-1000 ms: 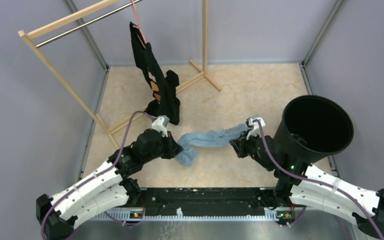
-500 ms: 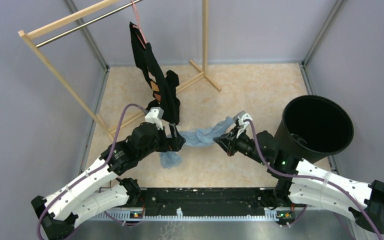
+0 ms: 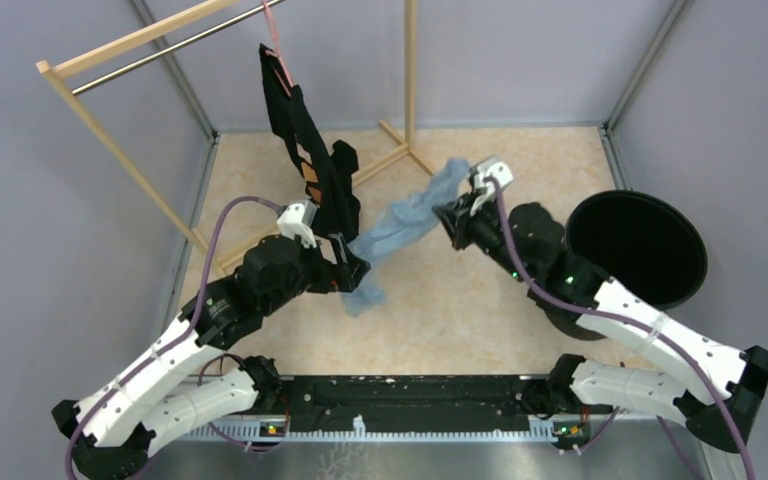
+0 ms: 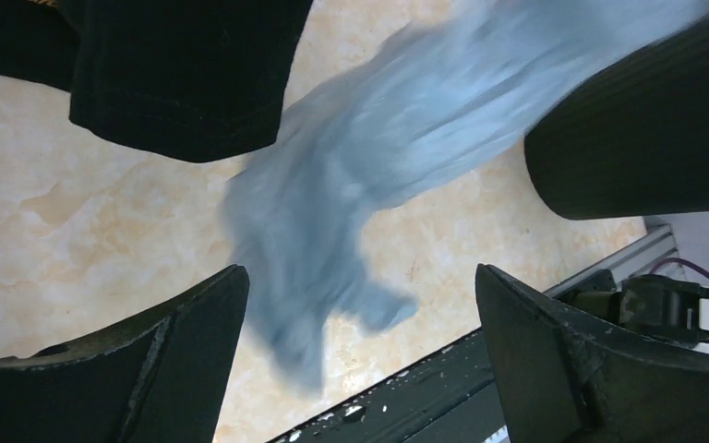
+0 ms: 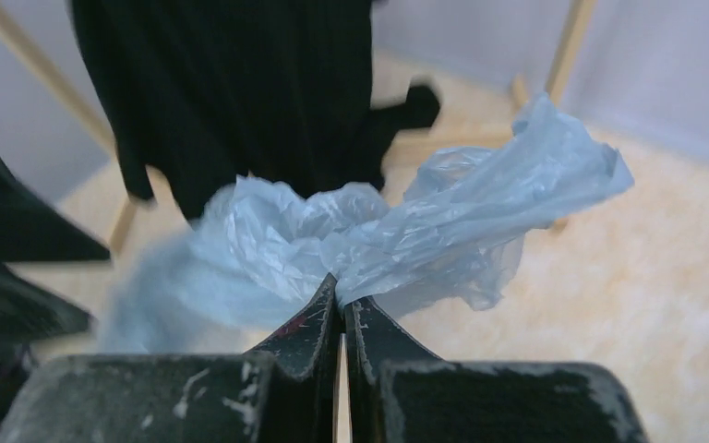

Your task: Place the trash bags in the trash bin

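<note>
The trash bag (image 3: pixel 400 225), a pale blue wrinkled film, hangs in a slanted strip above the floor. My right gripper (image 3: pixel 457 205) is shut on its upper end, and the film bunches out over the closed fingertips (image 5: pixel 318 309) in the right wrist view. The bag's lower end (image 3: pixel 365 295) dangles beside my left gripper (image 3: pixel 350 270), which stands wide open with nothing held. In the left wrist view the blurred bag (image 4: pixel 332 212) lies beyond the open left gripper (image 4: pixel 360 272). The black trash bin (image 3: pixel 640 250) stands at the right, behind my right arm.
A black garment with orange patches (image 3: pixel 310 150) hangs from a wooden clothes rack (image 3: pixel 120 55) at the back left, close to the bag and my left gripper. The rack's foot (image 3: pixel 410 155) lies on the floor. Grey walls enclose the area.
My left gripper has opened and let go of the bag. The right gripper has carried the bag's end up and toward the back, so the bag now hangs from it alone.
</note>
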### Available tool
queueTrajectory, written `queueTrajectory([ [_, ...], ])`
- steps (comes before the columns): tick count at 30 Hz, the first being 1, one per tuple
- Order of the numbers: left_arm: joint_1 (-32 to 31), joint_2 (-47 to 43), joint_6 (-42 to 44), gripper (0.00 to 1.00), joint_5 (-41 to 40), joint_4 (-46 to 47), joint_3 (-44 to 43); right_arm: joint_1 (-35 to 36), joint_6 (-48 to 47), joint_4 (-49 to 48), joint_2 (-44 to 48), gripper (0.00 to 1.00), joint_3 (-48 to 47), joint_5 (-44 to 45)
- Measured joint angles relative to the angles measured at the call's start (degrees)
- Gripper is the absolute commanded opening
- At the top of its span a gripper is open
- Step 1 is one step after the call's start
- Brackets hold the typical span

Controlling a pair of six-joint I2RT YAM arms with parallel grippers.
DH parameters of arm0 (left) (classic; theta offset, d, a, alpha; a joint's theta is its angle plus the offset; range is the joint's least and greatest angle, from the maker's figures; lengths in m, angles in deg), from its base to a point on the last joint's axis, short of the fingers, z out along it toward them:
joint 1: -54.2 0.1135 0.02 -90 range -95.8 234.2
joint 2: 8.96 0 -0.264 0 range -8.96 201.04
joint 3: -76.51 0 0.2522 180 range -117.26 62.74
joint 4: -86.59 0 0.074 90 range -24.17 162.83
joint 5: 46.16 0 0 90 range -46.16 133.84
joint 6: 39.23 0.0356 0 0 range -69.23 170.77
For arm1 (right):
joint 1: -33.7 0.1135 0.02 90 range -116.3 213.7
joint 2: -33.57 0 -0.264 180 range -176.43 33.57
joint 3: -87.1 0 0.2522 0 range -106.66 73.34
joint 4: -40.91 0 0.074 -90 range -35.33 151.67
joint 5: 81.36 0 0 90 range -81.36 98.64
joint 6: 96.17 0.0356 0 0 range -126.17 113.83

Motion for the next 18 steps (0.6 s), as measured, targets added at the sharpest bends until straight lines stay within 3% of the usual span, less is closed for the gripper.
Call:
queueTrajectory([
  [5, 0.0, 3.3, 0.0, 0.98, -1.3, -0.5, 0.9, -0.1, -7.9, 1.1, -0.1, 0.00, -14.5, 4.6],
  [9, 0.0, 4.9, -0.4, 0.98, -1.6, -1.1, 3.4, -0.1, -11.5, 0.2, 1.0, 0.00, -16.4, 4.5],
  [12, 0.0, 3.6, -0.8, 0.98, -0.9, -0.6, 5.2, -0.1, -11.4, -4.3, 3.5, 0.00, -9.8, 1.1],
  [18, 0.0, -1.3, -1.6, 0.98, 2.9, 5.1, 9.3, 0.0, 1.0, -22.1, 5.9, 0.00, 20.2, -12.9],
])
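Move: The right hand grips a corner of the trash bag; the rest trails away, its middle about 8 cm to this hand's left, 3 cm back and 5 cm lower. The trash bin stands some 38 cm to its right and 8 cm back, the black garment about 23 cm left and 13 cm ahead. From the empty, open left hand, the bag's middle lies about 8 cm right, 5 cm ahead and slightly below. The right hand, keeping its pinch on the trash bag, whips it up about 14 cm with the fingers tipping upward, then snaps it down some 19 cm while drawing back and a little left, the fingers levelling again and swinging counter-clockwise. Beside it the left hand, fingers staying wide open and holding nothing, dips about 6 cm and rises slightly, ending below its start. ##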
